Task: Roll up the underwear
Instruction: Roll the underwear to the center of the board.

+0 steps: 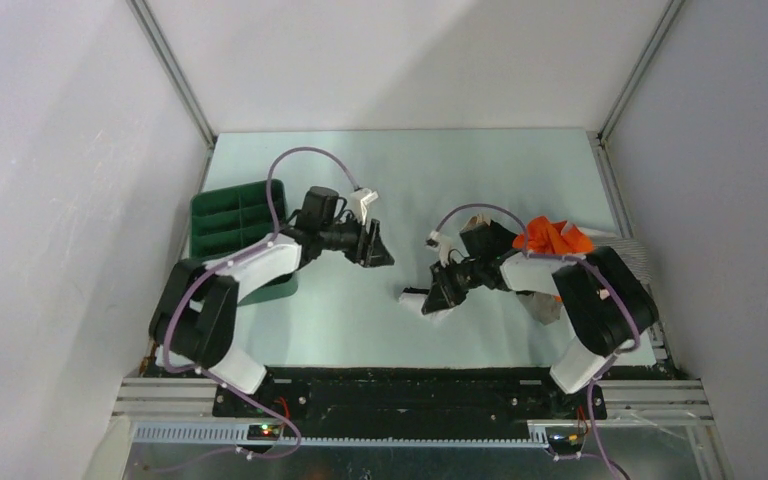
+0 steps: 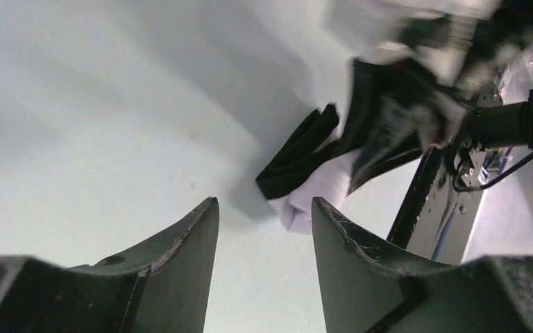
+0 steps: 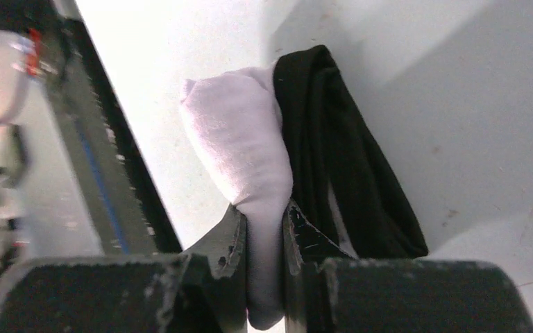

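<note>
The underwear [image 1: 422, 299] is a small bundle of pale lilac cloth [image 3: 239, 146] with a black waistband [image 3: 340, 159] folded beside it. It lies near the table's front middle. My right gripper [image 1: 442, 289] is shut on the lilac cloth, which is pinched between the fingertips in the right wrist view, gripper [image 3: 264, 216]. My left gripper [image 1: 376, 246] hangs up and to the left of the bundle, apart from it. In the left wrist view the left gripper [image 2: 264, 205] is open with nothing between its fingers, and the underwear [image 2: 309, 198] lies just beyond them.
A dark green compartment bin [image 1: 228, 220] stands at the left, behind the left arm. An orange cloth [image 1: 556, 238] and other garments [image 1: 545, 306] lie at the right by the right arm. The black front rail [image 1: 410, 385] runs close to the bundle.
</note>
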You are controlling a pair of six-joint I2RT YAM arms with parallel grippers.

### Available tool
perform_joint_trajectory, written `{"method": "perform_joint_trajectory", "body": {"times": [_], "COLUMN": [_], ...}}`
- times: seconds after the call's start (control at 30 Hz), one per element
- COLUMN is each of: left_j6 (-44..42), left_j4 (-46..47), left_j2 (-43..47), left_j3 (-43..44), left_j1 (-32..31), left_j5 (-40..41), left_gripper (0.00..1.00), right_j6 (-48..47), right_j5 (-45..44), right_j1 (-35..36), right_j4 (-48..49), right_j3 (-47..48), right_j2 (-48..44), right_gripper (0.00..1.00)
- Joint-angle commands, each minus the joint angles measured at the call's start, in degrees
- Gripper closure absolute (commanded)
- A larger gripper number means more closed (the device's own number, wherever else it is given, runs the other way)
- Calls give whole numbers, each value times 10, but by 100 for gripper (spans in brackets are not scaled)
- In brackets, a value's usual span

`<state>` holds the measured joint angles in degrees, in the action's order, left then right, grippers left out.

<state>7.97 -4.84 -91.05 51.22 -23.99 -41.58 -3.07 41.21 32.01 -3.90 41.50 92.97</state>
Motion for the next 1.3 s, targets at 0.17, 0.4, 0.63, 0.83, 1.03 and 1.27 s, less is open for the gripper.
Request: {"method": "perform_joint_trajectory", "body": {"times": [0.17, 0.4, 0.63, 0.83, 1.03, 1.27], "left_j6": [-297, -567, -730, -817, -848, -926], "left_j4": [76, 204, 274, 280, 310, 282], "left_j2": [102, 118, 77, 25, -39, -108], "left_j3": [-65, -180, -204, -198, -194, -173], "left_j1": [-163, -241, -261, -281, -305, -337], "left_j5": [143, 154, 130, 156, 238, 320], "left_gripper": [44, 44, 41, 41, 40, 40], "right_j6": [138, 167, 176, 179, 180, 191], "right_j5": [81, 93, 109, 112, 115, 124], "right_j1": [-104, -136, -140, -147, -152, -158], "right_j4": [-17, -76, -88, -86, -86, -81], "right_j3": [18, 48, 66, 66, 66, 66], "right_j2": [129, 196, 233, 233, 234, 243], "right_gripper": [100, 100, 100, 100, 100, 100]}}
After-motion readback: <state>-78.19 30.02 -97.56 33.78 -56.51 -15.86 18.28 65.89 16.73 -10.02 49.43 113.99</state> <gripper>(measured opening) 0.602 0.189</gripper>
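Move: The rolled underwear, already pinched in the right fingers, has its middle about 3 cm to the left of that hand and 1 cm nearer the base, a centimetre lower. From the left hand it lies some 8 cm back, 8 cm right and 8 cm below. Counted from the right hand, the black garment lies about 14 cm right and 10 cm ahead, the grey cloth some 21 cm right and level with it. Back and to the right, after a small lift, the left hand comes down about 6 cm to the underwear, rolling some 110 degrees clockwise seen from behind the hand; its fingers stay open and end up astride the roll. The right hand keeps its pinch and twists the roll about 45 degrees, easing 2 to 3 cm right and a little forward. ##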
